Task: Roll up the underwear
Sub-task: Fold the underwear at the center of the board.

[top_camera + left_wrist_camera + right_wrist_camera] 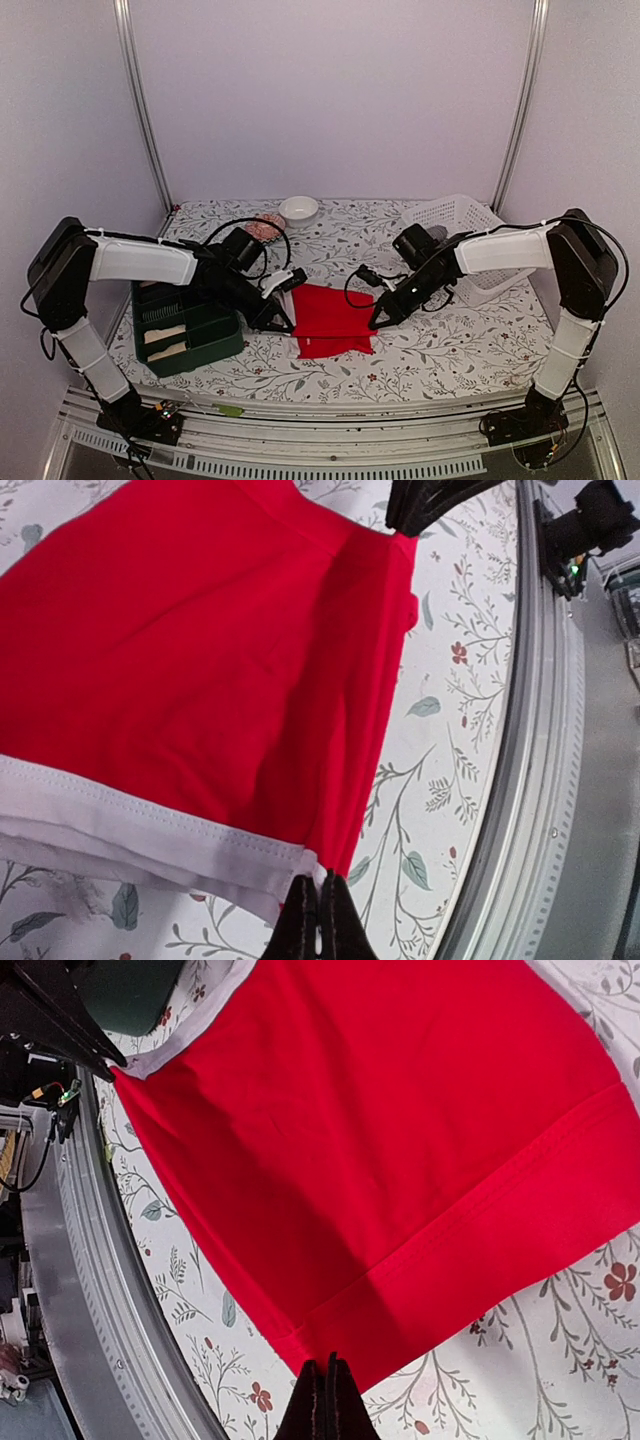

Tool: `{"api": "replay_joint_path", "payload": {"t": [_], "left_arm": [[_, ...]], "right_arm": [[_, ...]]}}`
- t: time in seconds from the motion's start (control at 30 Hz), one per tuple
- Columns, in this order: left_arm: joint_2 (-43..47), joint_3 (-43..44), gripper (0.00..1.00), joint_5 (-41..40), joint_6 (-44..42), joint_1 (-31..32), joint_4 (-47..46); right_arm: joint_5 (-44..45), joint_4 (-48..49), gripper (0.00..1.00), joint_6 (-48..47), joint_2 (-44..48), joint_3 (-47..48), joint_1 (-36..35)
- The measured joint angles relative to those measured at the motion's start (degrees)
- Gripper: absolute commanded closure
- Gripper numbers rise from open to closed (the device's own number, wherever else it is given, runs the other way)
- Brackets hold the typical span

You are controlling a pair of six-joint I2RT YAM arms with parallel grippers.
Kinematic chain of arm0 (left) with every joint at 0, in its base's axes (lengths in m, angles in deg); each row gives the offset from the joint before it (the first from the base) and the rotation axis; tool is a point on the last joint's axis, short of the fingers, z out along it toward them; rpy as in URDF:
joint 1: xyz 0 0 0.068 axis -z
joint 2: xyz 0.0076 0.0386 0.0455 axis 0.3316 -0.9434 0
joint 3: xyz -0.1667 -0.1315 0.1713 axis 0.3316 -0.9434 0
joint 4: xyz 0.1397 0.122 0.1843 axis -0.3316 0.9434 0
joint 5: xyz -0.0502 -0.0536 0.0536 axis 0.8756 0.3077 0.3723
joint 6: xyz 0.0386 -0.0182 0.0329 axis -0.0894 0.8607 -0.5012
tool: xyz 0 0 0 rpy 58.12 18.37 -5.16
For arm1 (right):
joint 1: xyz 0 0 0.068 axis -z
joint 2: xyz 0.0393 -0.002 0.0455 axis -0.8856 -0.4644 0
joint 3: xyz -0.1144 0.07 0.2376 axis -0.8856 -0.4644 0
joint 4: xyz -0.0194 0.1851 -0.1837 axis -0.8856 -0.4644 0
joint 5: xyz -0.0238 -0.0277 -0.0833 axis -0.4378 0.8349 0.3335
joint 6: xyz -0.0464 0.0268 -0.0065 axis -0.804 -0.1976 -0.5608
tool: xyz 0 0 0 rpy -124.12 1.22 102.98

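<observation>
A bright red underwear (330,320) with a white waistband (130,825) has its edge held up off the floral table between my two grippers. My left gripper (288,326) is at its left near corner, shut with a bit of the waistband corner pinched between its tips (318,895). On the other side, my right gripper (376,322) is shut on the red hem corner (326,1368). Each wrist view also shows the other gripper's dark tip at the far corner of the cloth. Two cream rolls (165,335) lie in a green bin.
The green bin (222,345) stands at the left near my left arm. A white slatted basket (462,215) stands at the back right, and a small white bowl (298,208) with a pink object (268,226) beside it at the back. The metal table rail (530,780) runs close to the cloth.
</observation>
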Motion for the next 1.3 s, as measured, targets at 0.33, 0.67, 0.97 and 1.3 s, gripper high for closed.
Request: {"api": "replay_joint_path", "payload": {"t": [0.33, 0.67, 0.97, 1.3], "left_arm": [[-2.19, -3.52, 0.96, -1.44, 0.81, 2.23, -1.53], [0.15, -5.27, 0.52, -4.04, 0.61, 2.73, -1.73], [8.92, -8.87, 0.49, -13.29, 0.66, 7.04, -6.67], [4.70, -6.78, 0.43, -24.15, 0.04, 12.52, -7.74]], "right_arm": [[-0.42, 1.88, 1.00, -0.02, -3.04, -1.33, -3.80], [2.36, 2.19, 0.54, 0.02, -0.98, -3.89, -4.33], [7.93, 4.44, 0.47, 1.60, 8.63, -7.54, -5.09], [9.62, 5.81, 0.42, 4.09, 6.75, -8.44, -7.50]]}}
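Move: Behind and below both hands lies the near edge of the underwear's lower layer; its middle is about 4 cm back, 8 cm to the right and 5 cm below the left hand, which still pinches the white-banded corner. From the right hand, holding the plain red corner, that middle is 4 cm back, 8 cm left and 4 cm below. The green box stands about 22 cm left of the left hand and 4 cm farther out; the white basket lies some 20 cm ahead and 23 cm right of the right hand. Lowering the two pinched corners about 3 to 4 cm while drawing back 2 to 3 cm, the hands bring the upper layer down over the near edge, then open their fingers to about half and let go. Both rise some 4 cm; the left then tilts about 20 degrees and sinks again by 2 cm over its corner, while the right eases back and slightly down. ##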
